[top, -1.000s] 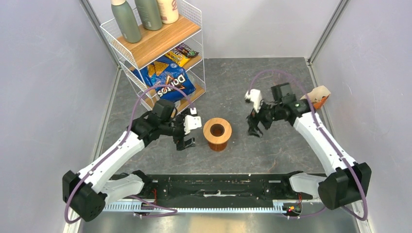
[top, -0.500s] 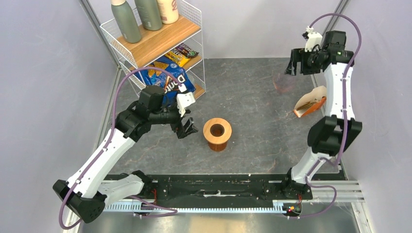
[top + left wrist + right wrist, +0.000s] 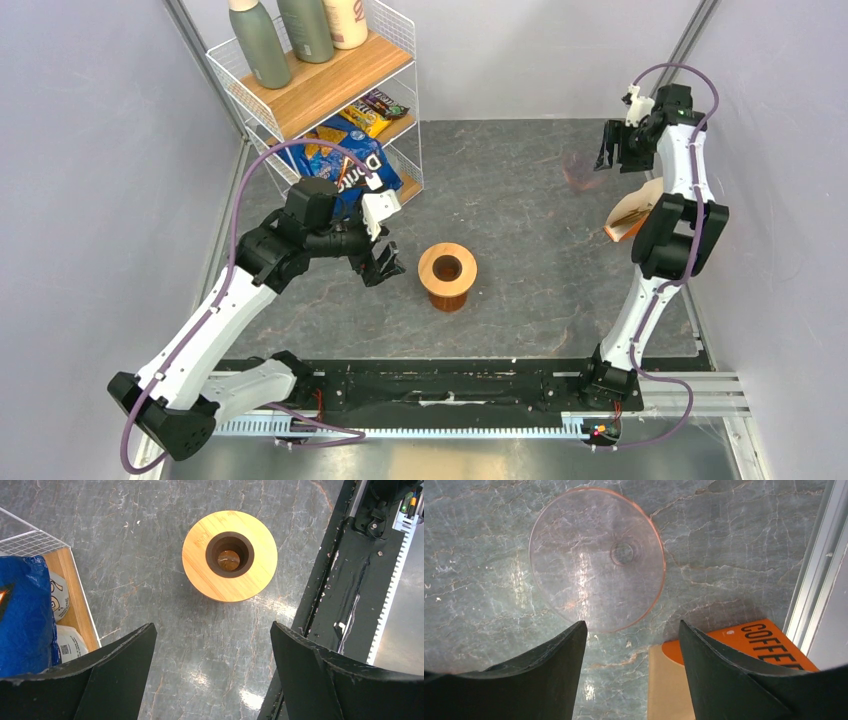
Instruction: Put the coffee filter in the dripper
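Note:
The dripper [image 3: 580, 170], a clear pink-tinted cone, lies mouth-up on the table at the far right; in the right wrist view it [image 3: 596, 557] is just ahead of the fingers. My right gripper [image 3: 612, 150] hovers over its right edge, open and empty [image 3: 631, 630]. The orange-and-cream pack of filters [image 3: 628, 218] lies beside the right wall and also shows in the right wrist view [image 3: 724, 665]. No single loose filter shows. My left gripper [image 3: 385, 262] is open and empty [image 3: 212, 665], left of the wooden ring.
A flat wooden ring [image 3: 447, 268] sits on an amber glass beaker at mid-table, also in the left wrist view [image 3: 229, 555]. A wire shelf [image 3: 330, 120] with bottles and snack bags stands at the back left. A black rail [image 3: 440, 385] runs along the near edge.
My right arm swung from mid-table to the far right corner and now hangs over the dripper's edge. My left arm lifted and drew back slightly left of the ring.

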Tool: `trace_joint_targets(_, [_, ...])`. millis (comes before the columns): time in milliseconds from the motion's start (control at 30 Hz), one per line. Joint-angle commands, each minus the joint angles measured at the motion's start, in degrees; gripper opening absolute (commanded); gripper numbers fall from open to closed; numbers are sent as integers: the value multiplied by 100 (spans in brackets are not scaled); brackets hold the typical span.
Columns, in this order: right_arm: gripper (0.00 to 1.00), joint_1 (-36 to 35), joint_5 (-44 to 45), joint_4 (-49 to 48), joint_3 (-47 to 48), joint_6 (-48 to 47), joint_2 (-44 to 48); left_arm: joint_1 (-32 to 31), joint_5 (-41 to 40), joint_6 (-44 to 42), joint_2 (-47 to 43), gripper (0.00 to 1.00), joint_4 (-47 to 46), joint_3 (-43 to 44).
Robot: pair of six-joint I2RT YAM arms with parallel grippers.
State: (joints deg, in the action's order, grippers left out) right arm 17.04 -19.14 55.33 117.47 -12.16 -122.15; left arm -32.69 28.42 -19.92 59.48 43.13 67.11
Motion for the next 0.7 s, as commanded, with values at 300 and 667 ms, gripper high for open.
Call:
trace_joint_targets(300, [60, 20, -41, -621, 592, 249, -806, 17, -390, -104, -238, 91, -224, -14])
trace_joint_targets(667, [8, 89, -436, -484, 560, 393, -587, 9, -591, 163, -307, 90, -156, -36])
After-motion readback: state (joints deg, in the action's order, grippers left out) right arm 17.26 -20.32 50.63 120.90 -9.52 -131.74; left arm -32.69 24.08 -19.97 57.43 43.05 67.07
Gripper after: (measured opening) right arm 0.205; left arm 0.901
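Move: The clear cone-shaped dripper stands about 4 cm ahead of the right hand and 4 cm to its left, its middle some 9 cm below. The coffee box is roughly 10 cm nearer the base than the dripper and 12 cm to the right of it. Far off, the carafe with its wooden collar is about 28 cm back and 40 cm left of the right hand. From the left hand, the dripper lies roughly 31 cm ahead, 45 cm right and 21 cm below. Lower the right gripper about 5 cm onto the right side of the clear dripper's rim, reaching some 3 cm forward mostly in the first half of the descent. Let one finger go inside the cone and the other outside, and close the wide-open fingers most of the way to pinch the thin wall between them, hardly turning the wrist. ##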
